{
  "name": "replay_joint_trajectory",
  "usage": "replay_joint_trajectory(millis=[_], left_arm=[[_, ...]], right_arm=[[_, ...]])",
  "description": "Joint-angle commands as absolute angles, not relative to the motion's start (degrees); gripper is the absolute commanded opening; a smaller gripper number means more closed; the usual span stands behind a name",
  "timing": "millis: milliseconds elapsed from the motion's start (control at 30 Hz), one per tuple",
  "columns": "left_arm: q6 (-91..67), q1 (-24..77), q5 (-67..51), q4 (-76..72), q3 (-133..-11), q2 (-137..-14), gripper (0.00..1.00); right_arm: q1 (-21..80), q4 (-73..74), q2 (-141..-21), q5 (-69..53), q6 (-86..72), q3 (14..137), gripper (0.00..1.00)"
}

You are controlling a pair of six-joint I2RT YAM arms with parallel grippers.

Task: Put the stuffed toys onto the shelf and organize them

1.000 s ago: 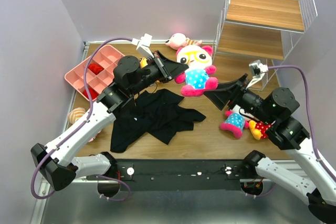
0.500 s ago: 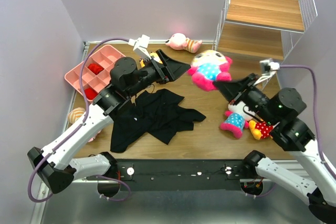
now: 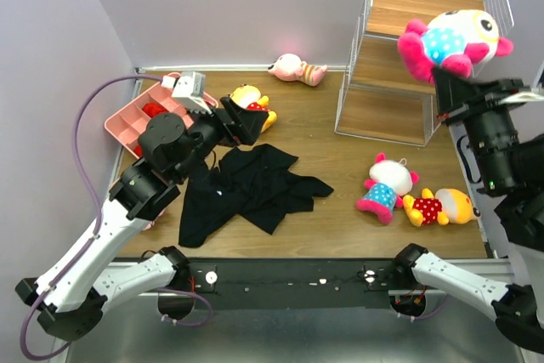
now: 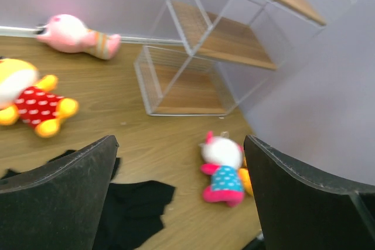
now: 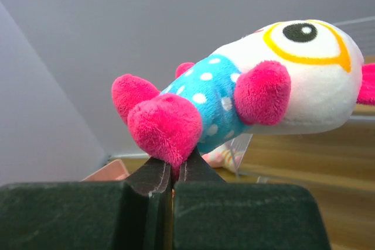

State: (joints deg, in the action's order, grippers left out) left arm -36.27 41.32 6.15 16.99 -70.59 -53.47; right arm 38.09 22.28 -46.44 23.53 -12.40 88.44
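My right gripper (image 3: 448, 81) is shut on a pink leg of a white-faced doll with a blue dotted body (image 3: 449, 38). It holds the doll high, in front of the top tier of the white wire shelf (image 3: 416, 61). The right wrist view shows the pinch (image 5: 173, 171) and the doll (image 5: 252, 92) lying sideways. My left gripper (image 3: 252, 122) is open and empty beside a yellow-orange doll (image 3: 249, 98). A second blue dotted doll (image 3: 384, 186) and a second yellow-orange doll (image 3: 442, 207) lie on the table to the right. A pale pink doll (image 3: 295, 68) lies by the back wall.
A black garment (image 3: 246, 189) is spread in the table's middle. A pink compartment tray (image 3: 127, 121) sits at the far left. A striped plush (image 3: 126, 186) shows partly behind my left arm. The left wrist view shows the shelf (image 4: 217, 45) and the blue dotted doll (image 4: 221, 168).
My right arm has swung up and to the right, carrying the blue dotted doll from mid-table to the shelf's top tier. My left gripper has drawn back to the left, empty.
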Motion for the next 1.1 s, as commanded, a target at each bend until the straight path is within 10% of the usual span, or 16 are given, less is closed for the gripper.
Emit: replay_joint_trajectory(millis=[0, 267, 1067], left_arm=[[-25.8, 41.0, 16.0, 21.4, -64.2, -48.3, 0.99], [-21.2, 41.0, 17.1, 18.2, -54.5, -42.5, 0.99], [-22.6, 41.0, 10.1, 17.1, -52.8, -42.1, 0.99]], right_arm=[[37.3, 25.8, -56.2, 28.9, 4.2, 98.5, 0.01], [18.0, 39.7, -73.5, 0.8, 0.2, 120.1, 0.01], [-6.7, 21.6, -88.5, -41.4, -2.6, 109.6, 0.08]])
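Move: The right hand already holds the panda toy by its feet; the top shelf's middle lies about 28 cm ahead, 10 cm right and 16 cm below. On the table, some 50 cm below, a second panda toy lies 4 cm ahead and 9 cm right, the yellow toy 18 cm right and level fore-and-aft. From the open left hand, the top shelf's middle is roughly 26 cm ahead, 42 cm right, 2 cm lower. Right carries the gripped panda forward about 22 cm, arching up then down over the top shelf; left sinks 10 cm. ##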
